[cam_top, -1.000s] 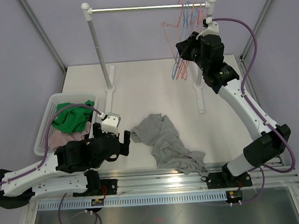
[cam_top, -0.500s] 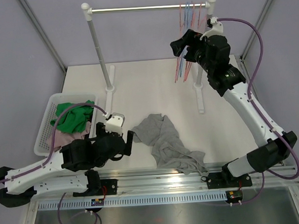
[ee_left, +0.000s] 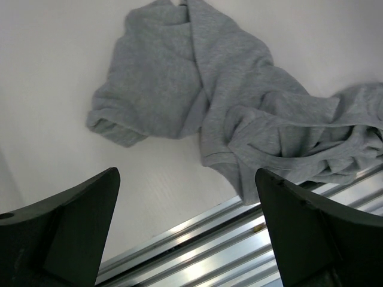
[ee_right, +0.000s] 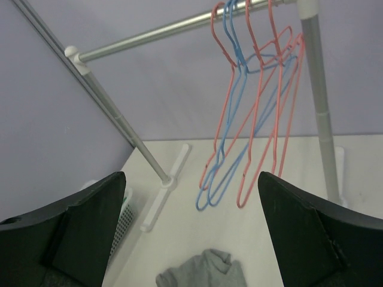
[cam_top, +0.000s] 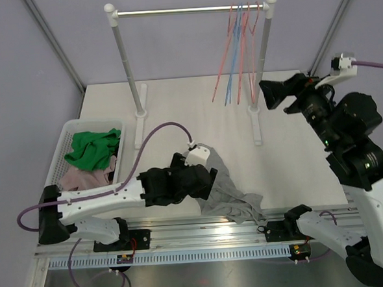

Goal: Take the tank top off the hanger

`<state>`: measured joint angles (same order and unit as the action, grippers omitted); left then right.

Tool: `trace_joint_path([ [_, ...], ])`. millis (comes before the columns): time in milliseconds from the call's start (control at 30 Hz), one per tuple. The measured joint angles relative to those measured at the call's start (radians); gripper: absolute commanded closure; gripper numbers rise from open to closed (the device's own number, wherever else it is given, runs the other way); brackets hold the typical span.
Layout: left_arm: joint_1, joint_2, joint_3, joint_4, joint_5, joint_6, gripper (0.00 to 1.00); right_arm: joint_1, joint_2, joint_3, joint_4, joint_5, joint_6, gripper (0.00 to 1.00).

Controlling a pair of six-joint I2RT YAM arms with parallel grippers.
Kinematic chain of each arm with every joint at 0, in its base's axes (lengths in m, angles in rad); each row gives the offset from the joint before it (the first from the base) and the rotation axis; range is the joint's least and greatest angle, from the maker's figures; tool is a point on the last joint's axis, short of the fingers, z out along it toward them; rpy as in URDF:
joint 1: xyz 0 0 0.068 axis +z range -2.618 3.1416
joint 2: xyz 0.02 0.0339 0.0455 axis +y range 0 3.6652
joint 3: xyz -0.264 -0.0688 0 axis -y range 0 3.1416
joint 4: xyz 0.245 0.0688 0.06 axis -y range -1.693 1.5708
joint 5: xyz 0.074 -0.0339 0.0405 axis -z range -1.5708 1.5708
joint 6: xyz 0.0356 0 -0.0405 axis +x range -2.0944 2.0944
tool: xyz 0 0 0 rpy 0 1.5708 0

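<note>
The grey tank top [cam_top: 230, 193] lies crumpled on the table near its front edge, off any hanger. Several bare red and blue wire hangers [cam_top: 238, 49] hang at the right end of the rail [cam_top: 177, 11]. My left gripper [cam_top: 207, 180] hovers at the garment's left part, jaws open. In the left wrist view the tank top [ee_left: 239, 113] lies just beyond my open left gripper [ee_left: 188, 233], nothing between the fingers. My right gripper [cam_top: 266, 94] is open, to the right of and nearer the front than the hangers. The right wrist view shows the hangers [ee_right: 251, 119] beyond my empty right gripper [ee_right: 191, 233], and the tank top [ee_right: 203, 272] below.
A white basket [cam_top: 57, 166] at the left holds a green cloth [cam_top: 94, 148] and a pinkish one. The rack's two white posts [cam_top: 127, 69] stand on flat feet on the table. An aluminium rail [ee_left: 227, 251] runs along the table's near edge.
My right gripper opened, let go of the hangers and drew back to the right and up; the hangers now hang free. My left arm swung right to the tank top.
</note>
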<state>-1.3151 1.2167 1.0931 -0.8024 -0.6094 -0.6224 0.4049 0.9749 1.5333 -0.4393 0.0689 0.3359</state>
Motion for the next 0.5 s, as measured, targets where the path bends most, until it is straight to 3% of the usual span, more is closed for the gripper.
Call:
trace_joint_path([
  [233, -0.009, 0.240, 0.010, 0.190, 0.192, 0.016, 0.01, 0.000, -0.294, -0.230, -0.173, -0.024, -0.013, 0.01],
  [500, -0.019, 0.449, 0.013, 0.309, 0.315, 0.011, 0.01, 0.000, -0.431, -0.346, -0.262, -0.113, -0.003, 0.00],
])
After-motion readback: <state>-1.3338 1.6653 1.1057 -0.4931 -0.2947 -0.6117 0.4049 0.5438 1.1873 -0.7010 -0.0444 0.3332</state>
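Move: The gray tank top lies spread on the table, its middle about 8 cm to the left hand's right, 1 cm back and 17 cm below. From that hand the basket is some 36 cm left and 11 cm ahead; the rack's left foot is about 18 cm left and 22 cm ahead, its right foot 22 cm right and 19 cm ahead. From the right hand, the tank top is roughly 12 cm left, 13 cm back and 49 cm below. Bring the left gripper down about 12 cm and some 10 cm to the right, easing back 3.5 cm, to just above the near right half of the gray tank top; tip the fingers down about 15 degrees, turn slightly clockwise and keep them wide open. Meanwhile draw the open right gripper down and back from the hangers, about 10 cm each way. ##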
